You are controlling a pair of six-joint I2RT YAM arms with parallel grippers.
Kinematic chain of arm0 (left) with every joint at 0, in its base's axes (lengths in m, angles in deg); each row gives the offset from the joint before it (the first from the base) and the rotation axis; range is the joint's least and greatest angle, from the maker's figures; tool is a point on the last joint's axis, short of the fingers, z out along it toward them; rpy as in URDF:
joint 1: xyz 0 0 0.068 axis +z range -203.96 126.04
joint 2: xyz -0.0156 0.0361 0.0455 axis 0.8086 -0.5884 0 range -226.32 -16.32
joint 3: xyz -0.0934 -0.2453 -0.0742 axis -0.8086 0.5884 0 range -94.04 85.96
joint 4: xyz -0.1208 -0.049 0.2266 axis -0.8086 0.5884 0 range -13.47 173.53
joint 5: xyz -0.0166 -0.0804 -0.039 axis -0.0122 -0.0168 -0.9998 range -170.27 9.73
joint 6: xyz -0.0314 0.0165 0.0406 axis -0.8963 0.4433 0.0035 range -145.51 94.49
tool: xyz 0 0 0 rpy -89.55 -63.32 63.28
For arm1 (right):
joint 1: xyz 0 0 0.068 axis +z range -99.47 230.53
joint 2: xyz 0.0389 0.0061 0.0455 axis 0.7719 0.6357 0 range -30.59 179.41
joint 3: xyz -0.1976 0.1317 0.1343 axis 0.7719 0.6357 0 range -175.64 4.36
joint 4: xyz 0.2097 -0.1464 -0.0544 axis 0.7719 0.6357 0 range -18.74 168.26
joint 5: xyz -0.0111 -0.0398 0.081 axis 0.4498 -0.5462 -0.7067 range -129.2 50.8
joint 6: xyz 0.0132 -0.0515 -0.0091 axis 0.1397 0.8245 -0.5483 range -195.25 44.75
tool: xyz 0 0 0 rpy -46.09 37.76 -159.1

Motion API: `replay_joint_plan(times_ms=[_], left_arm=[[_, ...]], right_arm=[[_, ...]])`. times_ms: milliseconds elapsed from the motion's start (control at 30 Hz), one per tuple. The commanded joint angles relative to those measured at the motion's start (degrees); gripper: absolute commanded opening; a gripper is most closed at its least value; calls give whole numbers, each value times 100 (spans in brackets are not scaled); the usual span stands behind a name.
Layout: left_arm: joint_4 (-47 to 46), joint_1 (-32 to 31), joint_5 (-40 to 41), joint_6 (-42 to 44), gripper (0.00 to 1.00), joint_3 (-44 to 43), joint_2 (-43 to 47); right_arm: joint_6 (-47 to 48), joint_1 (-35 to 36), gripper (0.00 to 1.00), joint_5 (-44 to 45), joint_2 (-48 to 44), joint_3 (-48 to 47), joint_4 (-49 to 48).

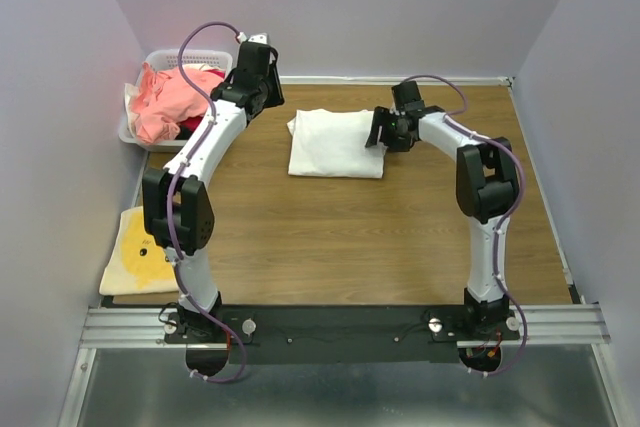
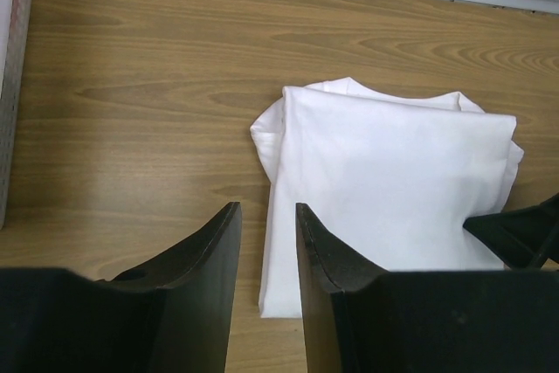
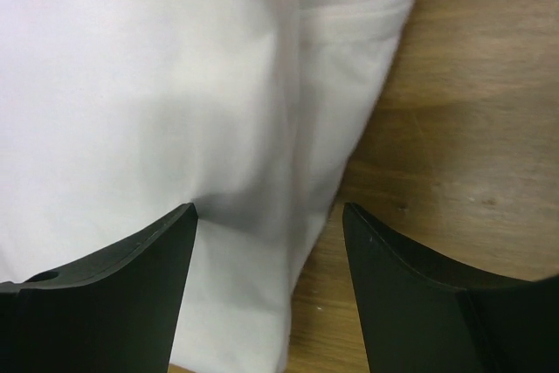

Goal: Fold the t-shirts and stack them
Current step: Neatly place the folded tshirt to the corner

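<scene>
A white t-shirt (image 1: 335, 143) lies folded into a rectangle on the wooden table, plain side up. My right gripper (image 1: 381, 133) stands open at its right edge. In the right wrist view (image 3: 269, 209) one finger is over the cloth (image 3: 175, 85) and the other over bare wood, with nothing held. My left gripper (image 1: 268, 95) hovers off the shirt's far-left corner, its jaws partly apart and empty (image 2: 266, 207), with the folded shirt (image 2: 393, 181) just ahead. A salmon-pink t-shirt (image 1: 172, 99) and a red one (image 1: 190, 126) are heaped in the basket.
The white lattice basket (image 1: 165, 55) sits at the table's far-left corner against the wall. A yellow cloth (image 1: 140, 247) lies at the near-left edge beside the left arm's base. Bare wood shows in front of the white shirt and to the right.
</scene>
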Motion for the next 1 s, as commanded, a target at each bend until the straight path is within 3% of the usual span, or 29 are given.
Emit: replay_joint_plan(times_ms=[0,100,200,400,433,533,967], left_arm=[[169,1,46,107,40,134,309],[204,1,143,142,40,178,379],[222,27,196,178,40,196,423],[257,71,178,178,40,152,467],[266,80,178,169,40,143,485],[301,98,152,160,40,64,485],[477,107,-50,239,40,-191,335]], right_arm=[[-29,1,75,-729,488,-84,-194],[-99,1,73,-940,594,-58,-264],[-170,1,64,-1151,665,-58,-317],[-161,1,30,-1353,788,-76,-326],[-135,1,18,-1345,797,-67,-317],[-108,-7,1,-1082,762,-41,-300],[190,-464,1,1299,-20,-49,948]])
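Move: The folded white t-shirt's middle is about 13 cm to the right hand's left, level with it in reach and some 2 cm below; its right edge lies only about 2 cm left. The yellow shirt pile is roughly 57 cm left and 32 cm back, the laundry basket 58 cm left and 10 cm ahead. From the left hand, the t-shirt's middle is about 15 cm right, 2 cm back and 21 cm down. The right fingers shut on the t-shirt's right edge and pinch a fold of it: still open, the hand slides about 4 cm left over the edge, rolling its left side up some 10 degrees as the fingers close. Keeping its pinch, it then drags the edge about 3.5 cm back to the right and rolls most of the way back. The left hand, empty, eases about 2 cm back and left, away from the shirt. ##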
